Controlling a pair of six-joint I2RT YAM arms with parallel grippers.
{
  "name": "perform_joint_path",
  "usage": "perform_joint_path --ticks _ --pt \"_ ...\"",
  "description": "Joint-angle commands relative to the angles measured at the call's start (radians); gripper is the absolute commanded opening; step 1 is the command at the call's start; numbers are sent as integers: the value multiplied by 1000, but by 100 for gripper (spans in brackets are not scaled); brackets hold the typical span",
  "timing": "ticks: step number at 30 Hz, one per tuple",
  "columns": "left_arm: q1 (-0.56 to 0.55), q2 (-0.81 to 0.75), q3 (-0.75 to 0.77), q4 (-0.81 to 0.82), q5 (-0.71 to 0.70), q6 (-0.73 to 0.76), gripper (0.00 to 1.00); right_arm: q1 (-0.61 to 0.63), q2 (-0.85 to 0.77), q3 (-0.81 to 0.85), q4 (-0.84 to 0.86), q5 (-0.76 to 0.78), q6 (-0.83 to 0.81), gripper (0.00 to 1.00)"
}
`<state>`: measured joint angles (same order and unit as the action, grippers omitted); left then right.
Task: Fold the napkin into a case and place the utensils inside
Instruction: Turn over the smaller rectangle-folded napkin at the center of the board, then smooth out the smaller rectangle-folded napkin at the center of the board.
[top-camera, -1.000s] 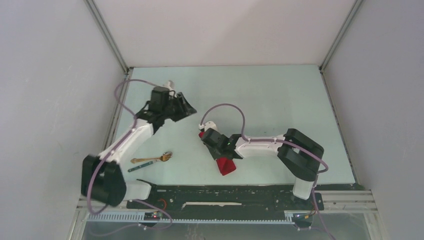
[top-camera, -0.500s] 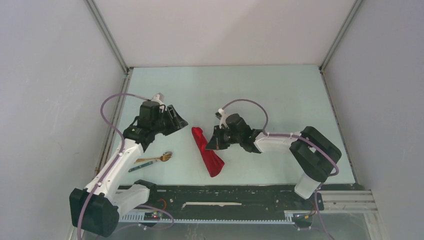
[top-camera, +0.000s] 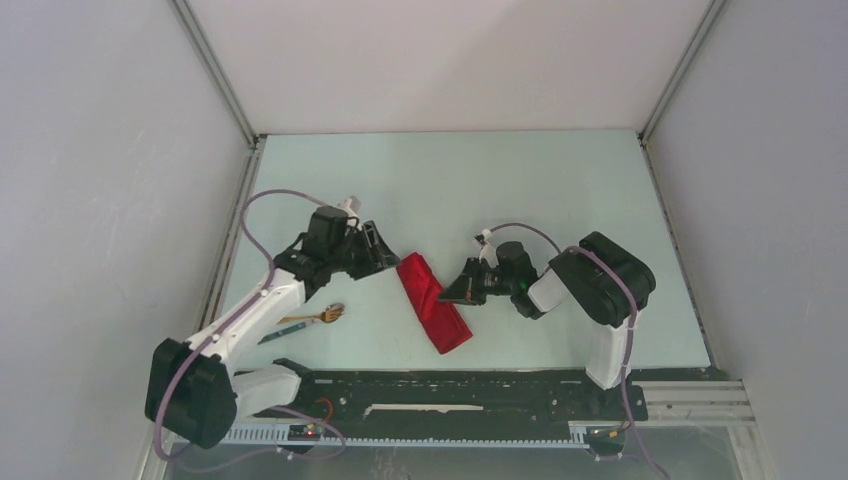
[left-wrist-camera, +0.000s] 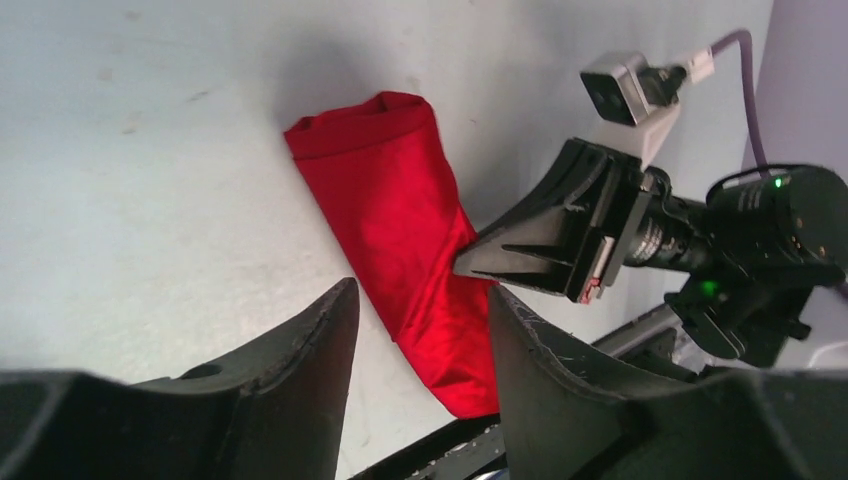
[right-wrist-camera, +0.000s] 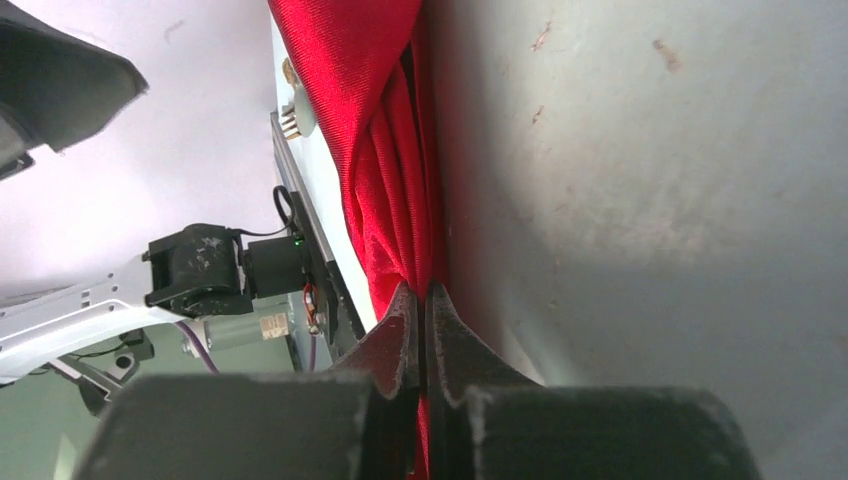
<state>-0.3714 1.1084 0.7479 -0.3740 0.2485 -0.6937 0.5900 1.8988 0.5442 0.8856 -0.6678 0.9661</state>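
The red napkin (top-camera: 432, 300) lies folded into a narrow strip, slanting from the table's middle toward the near edge. My right gripper (top-camera: 449, 295) is at its right edge, shut on a fold of the napkin (right-wrist-camera: 385, 180); in the right wrist view the cloth runs in between the closed right gripper (right-wrist-camera: 421, 290). My left gripper (top-camera: 390, 262) stands open just left of the strip's far end, with nothing between its fingers. The left wrist view shows the napkin (left-wrist-camera: 400, 230) beyond the open left gripper (left-wrist-camera: 422, 292). The gold-coloured fork (top-camera: 312, 318) and the teal stick (top-camera: 274, 337) lie at the near left.
The pale table (top-camera: 560, 190) is boxed in by white walls at the left, back and right. A black rail (top-camera: 480, 385) runs along the near edge, close to the napkin's near end. The right arm's base (top-camera: 564, 402) stands to the right of the napkin.
The right gripper has turned nearly in place, holding the napkin's edge, and the cloth now lies as a flatter, wider strip. The left gripper has come down and rightward to the strip's far end.
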Motion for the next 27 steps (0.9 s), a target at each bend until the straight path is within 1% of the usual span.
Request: perform_joint_path --ticks 1,2,3,5,6,7,8,9,11,13,15,17,20,23,27 --pt "-60 92 18 159 77 -49 56 -51 31 -12 132 -87 -2 3" --pt "-66 117 16 203 93 -62 56 -66 33 -12 118 -93 -12 8" --pt "-70 158 17 237 112 -76 56 -78 30 -12 92 -98 -27 15" --pt "-74 226 26 302 150 -102 56 -100 7 3 -12 -112 -74 25" --pt "-76 262 36 326 162 -112 54 -106 -16 13 -96 -103 -113 29" --pt "-78 298 47 349 177 -117 48 -108 -44 34 -265 -88 -186 35" --pt "-79 329 58 365 191 -120 39 -109 -88 65 -427 -65 -251 41" --pt "-80 357 66 383 199 -125 36 -109 -122 90 -558 -30 -315 46" --pt "-80 398 76 432 215 -141 30 -115 -200 115 -738 31 -412 49" --pt "-80 422 73 492 236 -165 25 -110 -297 117 -865 118 -492 53" --pt "-81 443 71 534 243 -182 21 -88 -375 136 -1002 168 -549 54" --pt "-81 479 75 569 256 -201 19 -51 -440 140 -1052 162 -565 53" --pt "-81 561 74 655 285 -251 14 29 -494 139 -1039 61 -538 52" --pt "-79 631 82 697 283 -274 12 81 -493 122 -963 -28 -488 50" --pt "-70 708 94 710 244 -287 8 106 -449 61 -827 -59 -448 48"
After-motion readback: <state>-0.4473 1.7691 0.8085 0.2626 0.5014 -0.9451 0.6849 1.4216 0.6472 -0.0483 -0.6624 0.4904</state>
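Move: The left hand, half open, is about 12 cm above the board; the napkin's far end lies some 6 cm ahead of it and 7 cm to its right. From that hand the right gripper is about 11 cm right, 2 cm back and 11 cm lower, and the fork 9 cm left, 5 cm back. For the right hand, at the strip's right long edge, the napkin's near end lies about 9 cm back and 3 cm right, slightly lower. The right hand comes off the napkin's long edge: its shut fingers open to about half while it slides some 6 cm right, then it rises and swings back over the near end, turning counter-clockwise. The left hand sweeps about 10 cm right, 8 cm down and 6 cm forward onto the napkin's far end, rolling some 15 degrees, its fingers closing almost shut about the edge there. ##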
